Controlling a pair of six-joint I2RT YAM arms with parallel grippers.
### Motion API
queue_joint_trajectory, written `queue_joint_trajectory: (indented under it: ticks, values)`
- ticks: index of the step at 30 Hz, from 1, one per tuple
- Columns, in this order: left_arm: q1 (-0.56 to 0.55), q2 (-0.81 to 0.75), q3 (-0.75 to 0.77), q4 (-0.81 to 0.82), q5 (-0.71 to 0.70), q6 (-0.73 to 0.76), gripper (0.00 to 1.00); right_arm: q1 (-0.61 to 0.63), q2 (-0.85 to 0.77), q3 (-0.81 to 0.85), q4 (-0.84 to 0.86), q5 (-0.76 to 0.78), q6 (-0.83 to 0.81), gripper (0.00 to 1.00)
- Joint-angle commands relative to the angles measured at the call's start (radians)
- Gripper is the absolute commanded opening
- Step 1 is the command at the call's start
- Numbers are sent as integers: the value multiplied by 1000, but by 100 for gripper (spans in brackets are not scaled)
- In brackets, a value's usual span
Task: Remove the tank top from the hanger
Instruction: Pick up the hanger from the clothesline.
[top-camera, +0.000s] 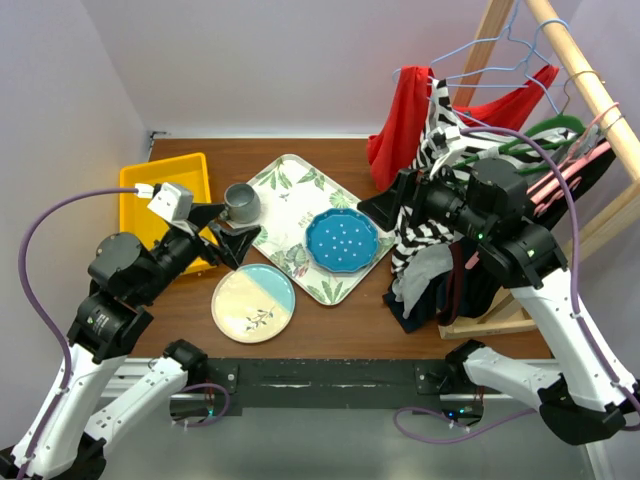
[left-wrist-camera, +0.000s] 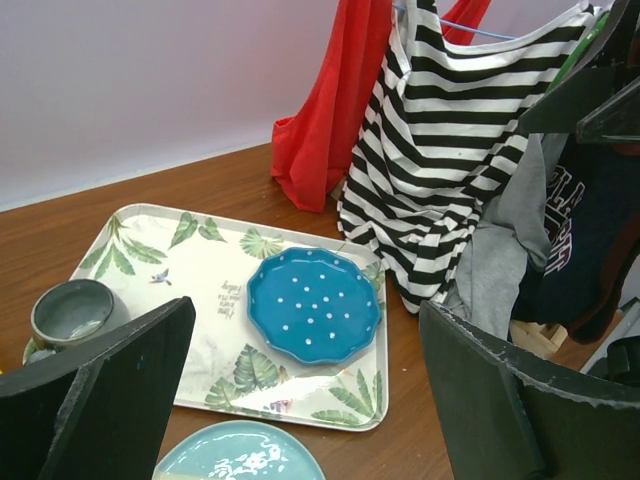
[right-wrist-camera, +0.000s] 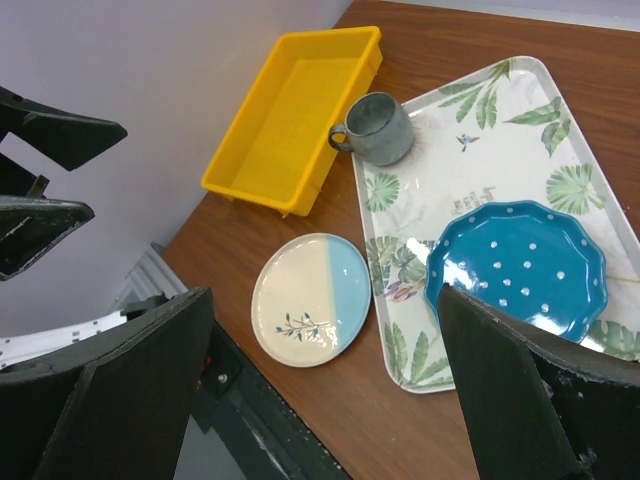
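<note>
On the wooden rack (top-camera: 590, 80) at the right hang a red sleeveless top (top-camera: 400, 120) (left-wrist-camera: 325, 130) and, in front of it, a black-and-white striped sleeveless top (top-camera: 430, 190) (left-wrist-camera: 450, 160) on a light blue wire hanger (top-camera: 500, 55). Which of the two is the tank top I cannot tell. My right gripper (top-camera: 390, 205) (right-wrist-camera: 325, 292) stands open just left of the striped top, facing away over the table, with nothing in it. My left gripper (top-camera: 228, 232) (left-wrist-camera: 307, 305) is open and empty above the table's left side, pointing toward the clothes.
A leaf-print tray (top-camera: 290, 215) carries a blue dotted plate (top-camera: 342, 241) and a grey mug (top-camera: 241, 204). A cream-and-blue plate (top-camera: 253, 303) lies near the front edge. A yellow bin (top-camera: 150, 200) stands at the left wall. Grey and dark garments (top-camera: 430, 280) hang below the striped top.
</note>
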Motion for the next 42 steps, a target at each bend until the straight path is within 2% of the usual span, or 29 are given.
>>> queue_joint_trajectory:
  ticks: [1, 5, 7, 10, 13, 15, 18, 22, 26, 28, 29, 32, 38, 42]
  values:
    - [-4, -7, -2, 51, 41, -12, 99, 3, -37, 15, 42, 6, 5, 99]
    - [-2, -15, -5, 79, -26, -28, 100, 2, -44, 39, 33, 8, 2, 99]
    - [-4, -32, -14, 126, -3, 7, 100, 3, -40, 62, 32, 9, 0, 99]
    - [-4, -35, -17, 181, 62, 15, 98, 3, -42, 96, 25, 12, -20, 99]
    - [-2, -12, -20, 266, 161, 6, 90, 3, -53, 151, 24, 29, -41, 99]
    - [-4, 28, -12, 315, 201, -15, 88, 3, -69, 197, 31, 78, -41, 99]
    - [-5, 104, 18, 365, 288, -55, 84, 3, -109, 234, 146, -30, -75, 99]
    - [-22, 201, 20, 496, 375, -139, 80, 3, -146, 298, 228, -43, -64, 98]
    - [-137, 298, 60, 577, 293, -135, 79, 3, -171, 317, 283, -51, -58, 99]
    - [-270, 365, 92, 596, 226, -85, 79, 3, -188, 290, 317, -63, -43, 99]
    - [-374, 420, 133, 591, 148, -60, 79, 3, -204, 282, 338, -63, -38, 99]
    - [-541, 523, 212, 605, 37, 23, 78, 5, -223, 265, 346, -46, -31, 99]
    - [-744, 673, 339, 700, -78, 94, 73, 3, -243, 256, 323, 6, -41, 97]
    - [-833, 773, 440, 718, -129, 136, 70, 3, -270, 250, 322, 32, -38, 96]
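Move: The green hanger with the grey tank top hangs roughly 19 cm to the right of the right hand, 5 cm ahead and a little above it. From that hand, the striped top is some 12 cm ahead and 12 cm right, slightly lower; the pink hangers are about 28 cm right and 2 cm ahead, near hand height. From the left hand, the green hanger lies about 43 cm right, 8 cm ahead and slightly higher. Neither gripper grasps anything: the left hand heads for the hanging clothes and the green hanger, swinging almost 30 cm right, with about 9 cm back and a final rise, turning some 40 degrees clockwise as its fingers narrow slightly. The right hand pulls up over 20 cm, back and somewhat right, away from the striped top, tipping its open fingers upward before settling slightly lower. ##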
